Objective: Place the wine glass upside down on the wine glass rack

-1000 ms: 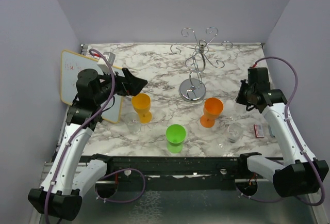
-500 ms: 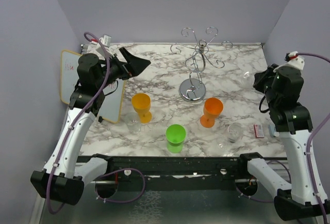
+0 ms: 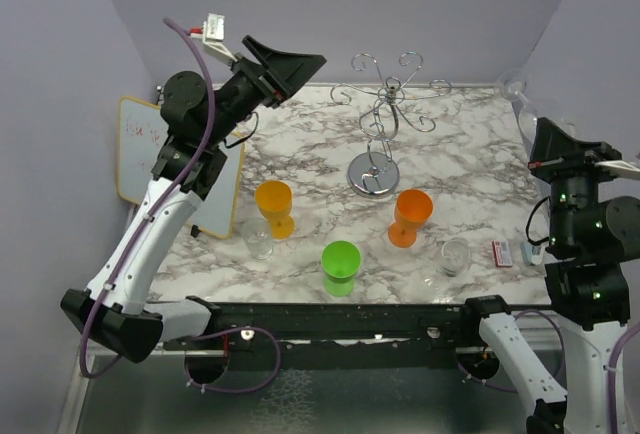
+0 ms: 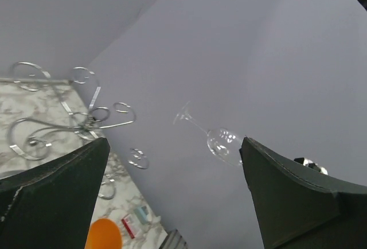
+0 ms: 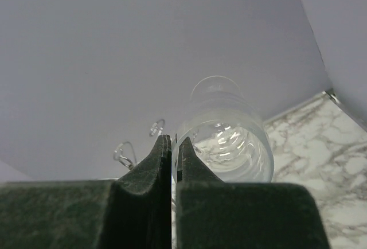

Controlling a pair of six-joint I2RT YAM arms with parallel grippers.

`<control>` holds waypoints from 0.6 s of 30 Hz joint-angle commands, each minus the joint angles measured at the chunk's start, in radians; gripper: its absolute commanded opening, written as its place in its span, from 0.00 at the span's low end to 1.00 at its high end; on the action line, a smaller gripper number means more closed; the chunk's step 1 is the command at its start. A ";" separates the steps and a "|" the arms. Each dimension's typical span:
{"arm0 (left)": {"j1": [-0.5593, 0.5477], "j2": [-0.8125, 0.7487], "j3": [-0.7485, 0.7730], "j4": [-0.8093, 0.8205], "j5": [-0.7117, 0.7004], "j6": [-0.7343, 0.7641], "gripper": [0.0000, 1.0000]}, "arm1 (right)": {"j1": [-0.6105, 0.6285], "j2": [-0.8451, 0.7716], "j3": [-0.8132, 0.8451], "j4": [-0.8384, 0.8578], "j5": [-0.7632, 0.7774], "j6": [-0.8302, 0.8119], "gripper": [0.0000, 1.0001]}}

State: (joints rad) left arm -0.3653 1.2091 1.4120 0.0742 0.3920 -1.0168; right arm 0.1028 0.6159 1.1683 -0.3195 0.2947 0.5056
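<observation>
A clear wine glass (image 5: 229, 140) is pinched by its rim in my right gripper (image 5: 174, 140), which is shut on it. The glass is lifted high by the right wall (image 3: 520, 99), above and right of the wine glass rack (image 3: 385, 124). From the left wrist view the wine glass (image 4: 222, 141) hangs tilted in the air, its foot pointing toward the rack (image 4: 63, 123). My left gripper (image 3: 292, 62) is raised high at the back left and stands open (image 4: 175, 146) with nothing between its fingers. Two rack curls (image 5: 129, 151) show left of the right fingers.
On the marble table stand two orange cups (image 3: 274, 204) (image 3: 410, 214), a green cup (image 3: 340, 264) and two small clear glasses (image 3: 258, 242) (image 3: 455, 254). A whiteboard (image 3: 150, 149) leans at the left. A small red box (image 3: 501, 253) lies at the right. Grey walls close in all around.
Both arms have risen. The right gripper has lifted the wine glass further up beside the right wall. The left gripper has swung up and toward the back, still open.
</observation>
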 commanded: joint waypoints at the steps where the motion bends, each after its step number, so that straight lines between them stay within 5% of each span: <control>1: -0.165 0.097 0.094 0.154 -0.088 -0.031 0.99 | -0.003 -0.051 -0.011 0.195 -0.104 0.009 0.00; 12: -0.515 0.333 0.309 0.212 -0.245 0.023 0.99 | -0.003 -0.147 -0.067 0.434 -0.316 0.095 0.01; 18: -0.581 0.489 0.468 0.222 -0.259 -0.028 0.96 | -0.003 -0.165 -0.107 0.519 -0.359 0.148 0.01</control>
State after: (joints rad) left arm -0.9253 1.6306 1.7863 0.2543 0.1730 -1.0142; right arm 0.1028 0.4675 1.0744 0.0700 0.0067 0.6029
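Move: The wine glass, held by its rim in the right fingers with its foot pointing forward, lies about 36 cm to the left hand's right, 1 cm back and 5 cm lower. Its middle is roughly 9 cm ahead of the right hand, 2 cm left and 1 cm below. The open left gripper is some 38 cm left, 10 cm ahead and 4 cm above the right hand. The rack's middle is about 12 cm ahead of the left hand, 18 cm right and 30 cm below. The wine glass, its rim still pinched in the shut right fingers, is drawn back some 7 cm and up about 8, drifting left, as that wrist tips upward and turns counter-clockwise, swinging the foot up towards the left gripper. The left hand, fingers kept wide open, sweeps about 20 cm right towards the stem and foot, also easing back and up a little while turning clockwise. ##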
